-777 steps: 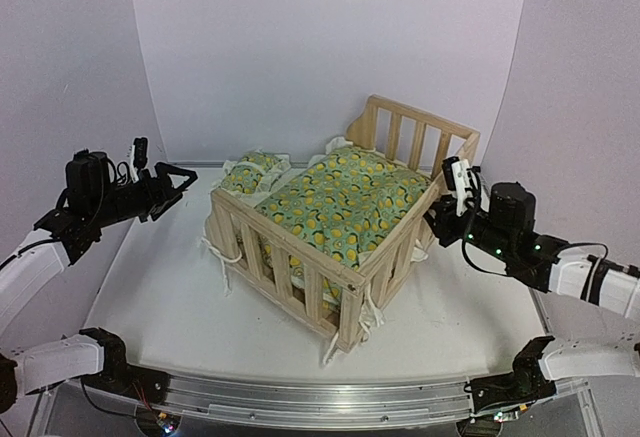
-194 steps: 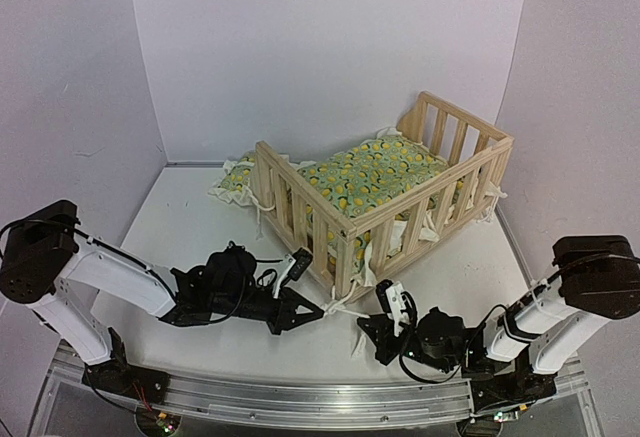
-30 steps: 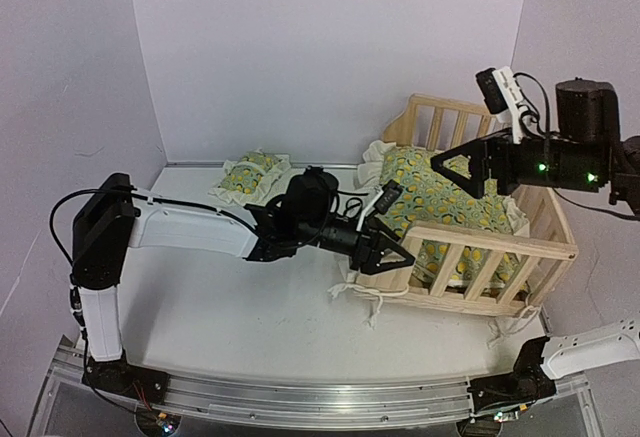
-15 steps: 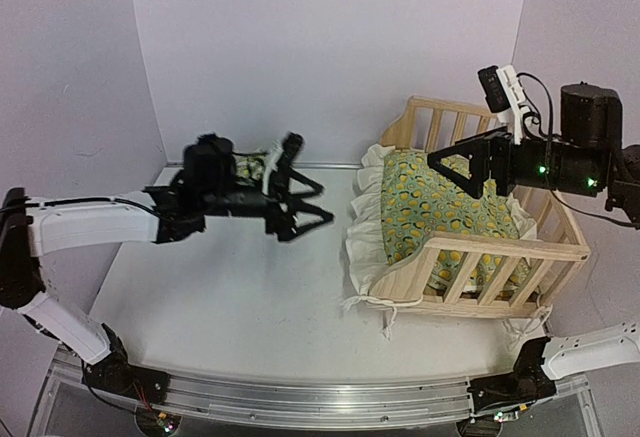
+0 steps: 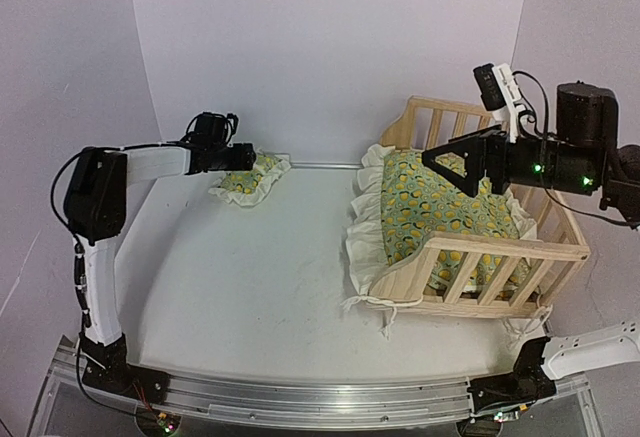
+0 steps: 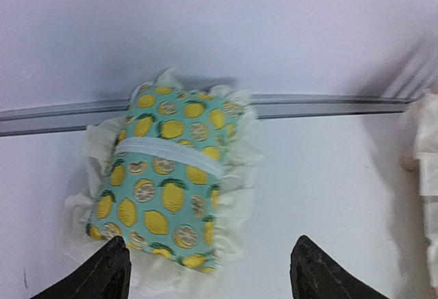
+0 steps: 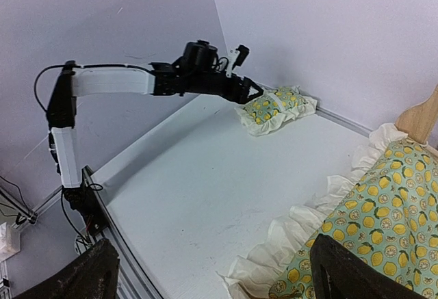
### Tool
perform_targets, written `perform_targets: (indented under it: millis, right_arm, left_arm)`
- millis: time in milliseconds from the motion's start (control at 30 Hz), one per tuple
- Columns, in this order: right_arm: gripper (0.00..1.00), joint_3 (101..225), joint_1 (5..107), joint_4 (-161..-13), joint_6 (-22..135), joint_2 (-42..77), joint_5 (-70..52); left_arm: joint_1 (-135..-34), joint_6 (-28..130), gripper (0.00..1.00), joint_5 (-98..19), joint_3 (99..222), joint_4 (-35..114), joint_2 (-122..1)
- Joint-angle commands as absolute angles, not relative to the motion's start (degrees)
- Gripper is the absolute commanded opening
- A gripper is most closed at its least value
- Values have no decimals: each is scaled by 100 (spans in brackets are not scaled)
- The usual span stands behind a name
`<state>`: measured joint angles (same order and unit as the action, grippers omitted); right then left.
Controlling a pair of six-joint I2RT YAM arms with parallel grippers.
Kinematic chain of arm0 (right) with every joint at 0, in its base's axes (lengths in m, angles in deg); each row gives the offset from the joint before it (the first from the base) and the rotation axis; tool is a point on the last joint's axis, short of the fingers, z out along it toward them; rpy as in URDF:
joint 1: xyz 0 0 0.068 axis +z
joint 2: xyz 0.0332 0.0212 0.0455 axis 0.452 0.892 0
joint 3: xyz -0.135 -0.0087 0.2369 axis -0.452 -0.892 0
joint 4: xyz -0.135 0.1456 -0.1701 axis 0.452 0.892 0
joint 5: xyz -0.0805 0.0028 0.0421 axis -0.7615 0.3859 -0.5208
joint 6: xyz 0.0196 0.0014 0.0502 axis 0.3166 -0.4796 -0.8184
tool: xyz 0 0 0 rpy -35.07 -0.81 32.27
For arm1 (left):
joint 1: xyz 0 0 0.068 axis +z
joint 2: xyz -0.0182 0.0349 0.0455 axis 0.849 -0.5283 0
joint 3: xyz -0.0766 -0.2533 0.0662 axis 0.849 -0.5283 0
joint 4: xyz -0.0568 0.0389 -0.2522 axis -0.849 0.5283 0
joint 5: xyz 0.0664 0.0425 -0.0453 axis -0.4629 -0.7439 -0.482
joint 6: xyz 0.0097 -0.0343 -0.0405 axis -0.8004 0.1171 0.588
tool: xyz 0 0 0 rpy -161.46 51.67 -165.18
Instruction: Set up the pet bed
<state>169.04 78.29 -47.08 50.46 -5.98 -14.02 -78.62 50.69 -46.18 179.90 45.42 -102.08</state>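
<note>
The pet bed's pine frame [image 5: 500, 249] stands at the right of the table, its slatted front rail toward me. Its lemon-print cushion [image 5: 440, 207] lies tilted inside, and the cream ruffle [image 5: 362, 232] spills out on the left. The small matching pillow [image 5: 250, 177] lies on the table by the back wall at the left. My left gripper [image 5: 245, 157] hovers just over it, open; in the left wrist view the pillow [image 6: 164, 183] lies ahead of the empty left gripper [image 6: 212, 271]. My right gripper [image 5: 455, 162] hangs open above the cushion [image 7: 383, 230], holding nothing.
Walls close in the table at the back and on both sides. A metal rail [image 5: 300, 402] runs along the near edge. White tie strings [image 5: 375, 307] trail from the bed's near left corner onto the table.
My left gripper has left the bed's near left corner and swung across the table to the back left, over the pillow. The right gripper has hardly moved in the last second.
</note>
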Motion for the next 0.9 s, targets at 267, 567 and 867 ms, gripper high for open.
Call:
perform_targets:
  millis: [267, 567, 867]
  right_arm:
    - [98, 16792, 7836, -5051, 4924, -654, -1202]
    - [98, 16809, 7836, -5250, 4835, -386, -1483]
    - [98, 16806, 7830, -5731, 4373, -2, -2268]
  left_arm:
    - [-8008, 3616, 82, -6059, 20893, 5468, -12898]
    - [-7980, 3837, 23, -5934, 20923, 6178, -12902]
    - [-7780, 5474, 0, -2595, 18516, 5091, -9819]
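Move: The lemon-print pillow lies on the table about 9 cm ahead of the open left hand, 2 cm to its right and 14 cm below. The metal rail at the back wall runs about 8 cm beyond the pillow's middle; the pet bed's mattress is far to the hand's right, some 42 cm, and 8 cm nearer. From the right hand the pillow is roughly 44 cm ahead, 28 cm left and 38 cm down. The pillow is pinched from above between the left fingertips, near its white strap: the left hand swoops down about 14 cm and forward 7 cm onto it, rolling left side up some 25 degrees, and shuts. Still gripping the fabric, the hand then draws back about 6 cm and up 4 to 5 cm, undoing half the roll. The right hand, open and empty, drifts 2 to 3 cm forward. ##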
